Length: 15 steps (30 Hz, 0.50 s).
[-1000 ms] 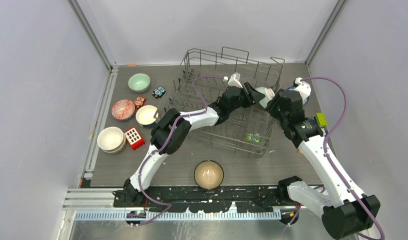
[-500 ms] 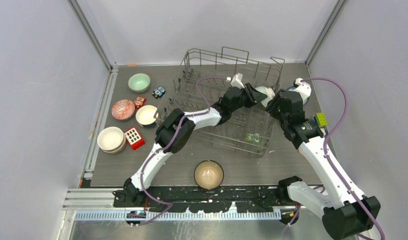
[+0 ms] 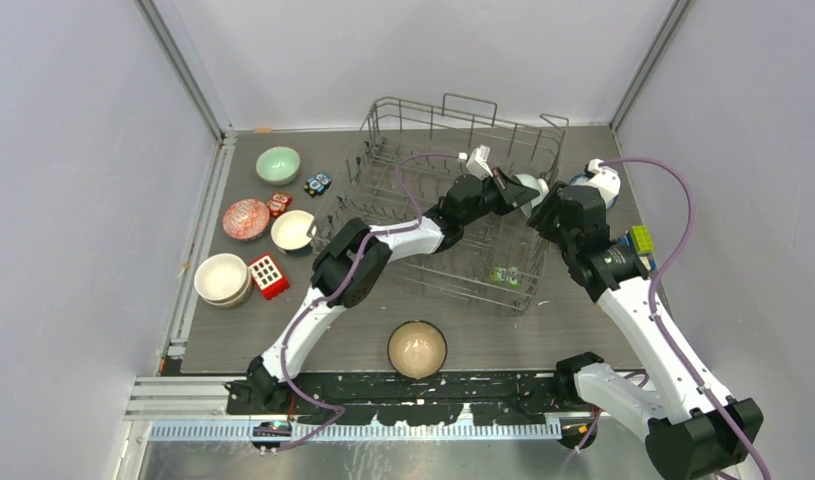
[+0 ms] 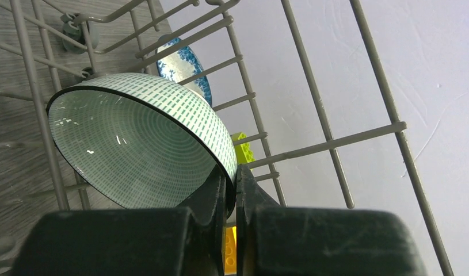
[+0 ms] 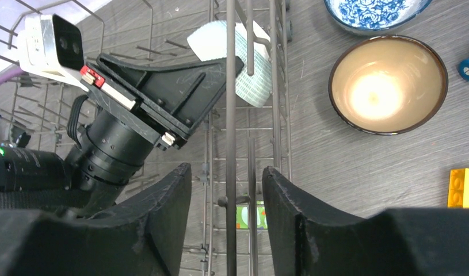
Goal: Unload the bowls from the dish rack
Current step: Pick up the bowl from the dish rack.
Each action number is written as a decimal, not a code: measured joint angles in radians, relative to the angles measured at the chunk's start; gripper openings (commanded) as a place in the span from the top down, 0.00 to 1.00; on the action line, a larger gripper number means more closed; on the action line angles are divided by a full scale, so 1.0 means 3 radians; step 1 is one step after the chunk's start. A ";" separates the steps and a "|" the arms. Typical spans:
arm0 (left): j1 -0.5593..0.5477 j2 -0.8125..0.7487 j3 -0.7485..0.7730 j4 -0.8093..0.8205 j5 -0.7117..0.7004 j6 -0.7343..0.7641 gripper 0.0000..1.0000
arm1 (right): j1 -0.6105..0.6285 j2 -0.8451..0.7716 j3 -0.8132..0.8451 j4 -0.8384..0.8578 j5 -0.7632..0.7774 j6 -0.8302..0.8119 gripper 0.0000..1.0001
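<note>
Inside the right end of the grey wire dish rack (image 3: 463, 110), a white-teal bowl (image 4: 134, 149) is tipped on its side. My left gripper (image 4: 232, 178) is shut on this bowl's rim, one finger inside and one outside. From above, the bowl (image 3: 528, 184) is mostly hidden by both wrists. My right gripper (image 5: 226, 172) stands open astride the rack's right wall wires (image 5: 231, 115), holding nothing. Just outside that wall sit a blue-white patterned bowl (image 5: 373, 11) and a tan bowl with a dark rim (image 5: 387, 83).
Left of the rack lie a mint bowl (image 3: 278, 163), a pink-red bowl (image 3: 245, 218), a white bowl (image 3: 293, 230), stacked white bowls (image 3: 222, 279) and a red block (image 3: 268, 275). A tan bowl (image 3: 417, 348) sits at the front. A small green figure (image 3: 505, 274) lies in the rack.
My left gripper has reached further right into the rack and closed on the white-teal bowl's rim. The right gripper has stayed over the rack's wall, opening a little wider.
</note>
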 measured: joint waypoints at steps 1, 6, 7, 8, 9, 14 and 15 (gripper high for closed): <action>0.0005 0.0000 0.0000 0.0001 0.0004 0.0000 1.00 | 0.0004 -0.0014 0.0000 -0.0025 -0.0004 -0.0001 0.41; 0.0045 -0.0005 0.0006 0.0000 0.0112 0.0005 1.00 | 0.0015 -0.0084 0.0017 -0.0169 -0.0025 -0.0004 0.29; 0.0051 -0.0010 0.0009 -0.0003 0.0131 0.0009 1.00 | 0.0015 -0.0095 0.0031 -0.0203 -0.0028 -0.0005 0.27; 0.0060 -0.0018 0.0015 -0.0005 0.0155 0.0015 1.00 | 0.0015 -0.0109 0.0048 -0.0235 -0.0032 -0.0005 0.25; 0.0070 -0.0027 0.0027 -0.0013 0.0173 0.0020 1.00 | 0.0015 -0.0127 0.0069 -0.0264 -0.0036 -0.0005 0.24; 0.0156 -0.0122 0.0065 -0.0027 0.0210 0.0031 1.00 | 0.0015 -0.0276 0.0240 -0.0384 -0.0048 -0.0011 0.21; 0.0173 -0.0146 0.0065 -0.0027 0.0216 0.0031 1.00 | 0.0015 -0.0314 0.0281 -0.0409 -0.0051 -0.0011 0.21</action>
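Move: The greenish-white bowl is already pinched by its rim in the left hand, its middle about 2 cm ahead, 3 cm right and 3 cm below. Out on the table, the blue-patterned bowl lies some 22 cm right and 3 cm ahead of that hand, the brown bowl about 20 cm right and 5 cm back, both roughly 15 cm lower. From the right hand, whose fingers stand either side of the rack's right rail, the held bowl is about 8 cm ahead, 2 cm left and 7 cm down. Held by the rim between the left fingers, which stay shut, the bowl is drawn up out of its place in the rack, slowly at first and then faster: about 4 cm up, with some 2 cm to the left and slightly less forward, its tilt nearly kept. Meanwhile the right hand opens wider, backs off about 2 cm and then rises some 4 cm, away from the bowl and the rack rail. ##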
